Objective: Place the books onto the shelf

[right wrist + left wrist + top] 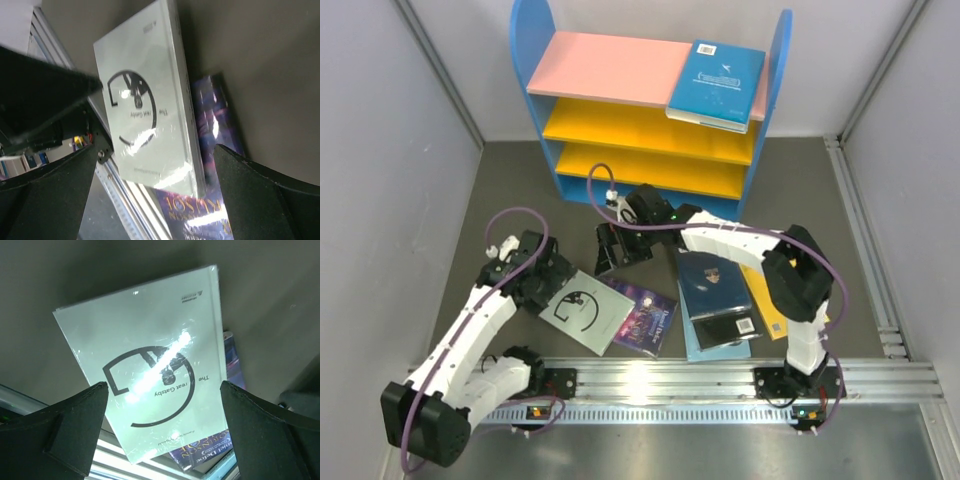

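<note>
The shelf (650, 130) stands at the back with a teal book (716, 84) flat on its pink top board. A pale mint book with a black swirl (585, 310) (150, 340) (145, 115) lies on the table, overlapping a purple galaxy book (645, 318) (205, 452) (215, 115). To the right is a pile: a dark navy book (713, 285), a small black book (735, 325), a yellow-orange book (775, 312) and a light blue book (705, 348). My left gripper (548, 275) (162, 385) hovers open over the mint book. My right gripper (620, 250) (155, 147) is open above both books.
An aluminium rail (670, 375) runs along the near edge, close to the mint and purple books. Another rail (865, 240) lines the right side. Grey walls close in left, right and behind the shelf.
</note>
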`<state>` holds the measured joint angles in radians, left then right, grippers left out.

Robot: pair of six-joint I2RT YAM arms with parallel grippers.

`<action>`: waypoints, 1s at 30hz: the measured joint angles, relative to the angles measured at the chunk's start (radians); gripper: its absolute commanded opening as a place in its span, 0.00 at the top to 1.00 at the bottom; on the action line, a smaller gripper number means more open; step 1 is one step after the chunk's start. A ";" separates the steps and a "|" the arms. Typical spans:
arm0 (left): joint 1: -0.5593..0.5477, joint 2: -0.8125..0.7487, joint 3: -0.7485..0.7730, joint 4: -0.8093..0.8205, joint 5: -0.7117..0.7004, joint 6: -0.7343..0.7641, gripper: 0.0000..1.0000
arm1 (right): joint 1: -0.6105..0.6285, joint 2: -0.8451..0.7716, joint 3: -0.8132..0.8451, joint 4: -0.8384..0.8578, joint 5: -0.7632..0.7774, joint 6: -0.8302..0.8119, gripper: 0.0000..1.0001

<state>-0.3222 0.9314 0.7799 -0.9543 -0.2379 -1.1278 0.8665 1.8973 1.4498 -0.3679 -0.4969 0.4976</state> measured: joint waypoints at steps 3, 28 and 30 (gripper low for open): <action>0.001 0.010 -0.024 0.000 0.039 -0.016 0.01 | -0.002 0.082 0.092 -0.002 -0.009 0.000 0.00; 0.003 -0.071 -0.218 0.002 0.085 -0.108 0.56 | -0.012 0.578 0.529 0.115 -0.236 0.129 0.00; 0.003 -0.069 -0.229 0.007 0.088 -0.105 0.61 | -0.006 0.592 0.529 0.154 -0.281 0.147 0.00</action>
<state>-0.3195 0.8623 0.5514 -0.9470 -0.1501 -1.2327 0.8600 2.4897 1.9793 -0.2142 -0.7776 0.6445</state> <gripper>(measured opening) 0.437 0.996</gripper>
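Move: The white Gatsby book lies just under the left hand, its middle about 5 cm back, 4 cm to the right and some 9 cm down. The purple book shows beyond its spine, roughly 5 cm back and 17 cm right of the left hand. From the right hand the Gatsby book is about 9 cm back and 7 cm left, 9 cm below; the purple book is 10 cm back and 8 cm right. Down onto the near-left side of the Gatsby book comes the left hand, sinking about 6 cm and drawing back 5, its tips tilting down some 10 degrees as the fingers narrow to about half open; whether they touch the cover can't be seen. The right hand, wide open, sweeps about 11 cm left, 7 down and forward towards the book's far-left corner, easing back near the end as its wrist turns. ##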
